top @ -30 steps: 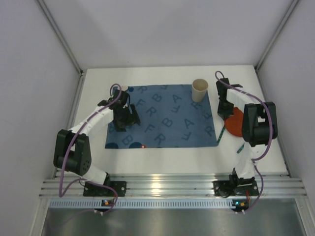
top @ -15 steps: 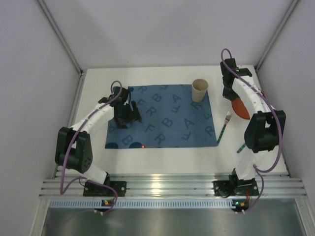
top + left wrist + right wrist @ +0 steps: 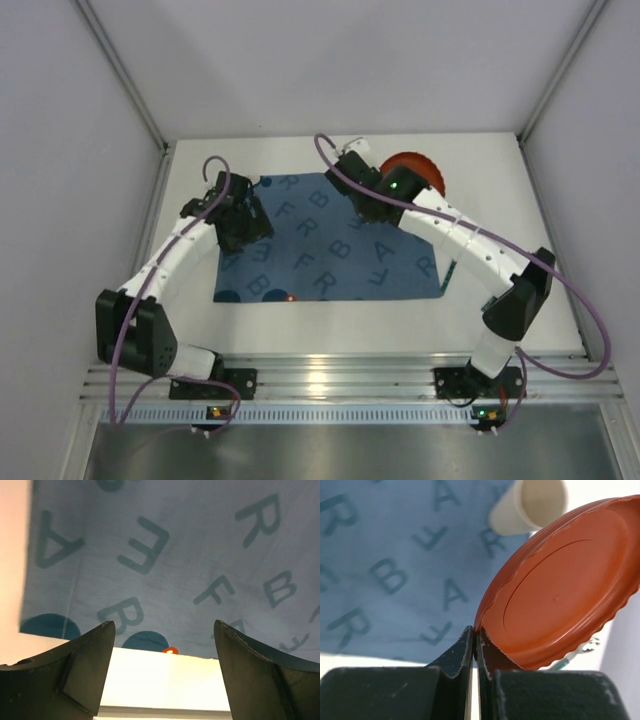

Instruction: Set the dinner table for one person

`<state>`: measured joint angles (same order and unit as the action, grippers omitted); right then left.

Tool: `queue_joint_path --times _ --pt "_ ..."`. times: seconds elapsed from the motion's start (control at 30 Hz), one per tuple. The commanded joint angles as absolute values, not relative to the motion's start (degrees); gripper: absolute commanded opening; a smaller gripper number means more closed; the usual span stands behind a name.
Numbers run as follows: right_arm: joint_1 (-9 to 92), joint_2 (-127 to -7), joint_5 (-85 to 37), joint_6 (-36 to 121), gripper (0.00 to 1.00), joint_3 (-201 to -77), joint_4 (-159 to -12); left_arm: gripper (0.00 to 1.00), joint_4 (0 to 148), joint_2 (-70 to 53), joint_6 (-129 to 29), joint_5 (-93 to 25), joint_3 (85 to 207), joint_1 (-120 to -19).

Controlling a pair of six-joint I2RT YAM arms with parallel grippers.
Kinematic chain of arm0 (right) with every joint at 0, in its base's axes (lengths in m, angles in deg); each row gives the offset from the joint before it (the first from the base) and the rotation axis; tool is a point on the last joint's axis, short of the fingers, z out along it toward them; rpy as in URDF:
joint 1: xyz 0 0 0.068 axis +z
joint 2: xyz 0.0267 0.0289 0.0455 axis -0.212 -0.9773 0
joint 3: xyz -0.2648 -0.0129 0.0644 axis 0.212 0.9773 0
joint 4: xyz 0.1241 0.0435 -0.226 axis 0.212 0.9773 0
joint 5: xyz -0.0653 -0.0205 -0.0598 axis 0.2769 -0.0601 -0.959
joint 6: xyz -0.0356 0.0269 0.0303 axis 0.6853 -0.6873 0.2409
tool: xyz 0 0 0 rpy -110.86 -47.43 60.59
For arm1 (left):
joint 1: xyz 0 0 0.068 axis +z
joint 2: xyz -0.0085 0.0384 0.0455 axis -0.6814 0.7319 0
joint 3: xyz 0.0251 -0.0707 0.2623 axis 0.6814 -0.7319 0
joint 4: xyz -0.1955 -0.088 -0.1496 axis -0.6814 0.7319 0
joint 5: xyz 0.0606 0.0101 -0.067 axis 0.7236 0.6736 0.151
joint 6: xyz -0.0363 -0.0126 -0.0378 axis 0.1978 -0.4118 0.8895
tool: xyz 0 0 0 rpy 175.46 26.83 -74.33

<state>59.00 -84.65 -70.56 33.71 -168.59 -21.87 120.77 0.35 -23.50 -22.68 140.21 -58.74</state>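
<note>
The white dinner table [image 3: 340, 325] carries a blue letter-printed placemat [image 3: 320, 245]. My right gripper [image 3: 476, 632] is shut on the rim of an orange plate [image 3: 560, 590], which hangs tilted above the mat's far right part. In the top view the plate [image 3: 415, 168] shows behind the right arm. A cream paper cup [image 3: 530, 505] stands beyond the plate and is hidden in the top view. My left gripper [image 3: 162, 625] is open and holds nothing above the mat's left side [image 3: 165, 555].
A fork with a green handle [image 3: 449, 272] lies on the table by the mat's right edge; its tines [image 3: 585, 646] peek out under the plate. A small orange spot [image 3: 170, 650] sits at the mat's near edge. Grey walls enclose the table.
The right arm has swung left with the orange plate, from the table's right side to over the mat's far part, now covering the cup. The left gripper has shifted slightly back and left.
</note>
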Motion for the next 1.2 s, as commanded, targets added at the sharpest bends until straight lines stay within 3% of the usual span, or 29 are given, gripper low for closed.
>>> queue_joint_path --times 0.0,0.27,0.43,0.77,1.17 --pt "61.98 -84.14 -67.29 33.05 0.00 -167.69 -22.69 0.85 122.65 -10.88 -20.41 -14.81 140.05 -56.67" --pt "64.71 -90.99 -50.76 35.77 0.00 -167.15 -30.34 0.87 127.38 -21.91 -19.89 -8.55 137.93 -55.61" --pt "67.78 -98.38 -49.07 37.00 0.00 -173.56 -29.91 0.86 131.34 -26.38 -17.86 -8.55 135.56 -55.52" --pt "69.28 -110.41 -46.26 37.09 0.00 -175.16 -34.21 0.86 137.59 -35.26 -18.13 -8.63 133.54 -55.52" --pt "69.28 -118.33 -46.70 38.32 0.00 -183.06 -36.59 0.87 141.02 -37.47 -19.79 -6.88 134.24 -55.52"
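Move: The red plate, already pinched by its rim in the right hand, is bound for the middle of the blue placemat, about 13 cm left of that hand, 3 cm ahead and 24 cm below. The cup stands some 12 cm ahead and 6 cm right of the hand; the fork lies about 20 cm right and 4 cm back. From the left hand the mat's middle is roughly 17 cm right, 4 cm ahead and 11 cm below. The plate is carried in the right hand's shut fingers down and left by about 20 cm each, drifting slightly back, to low over the middle of the mat; the wrist turns counter-clockwise and tips down some 25 degrees each. The empty left hand, kept open, lifts about 10 cm, then draws back and left to clear the mat. ##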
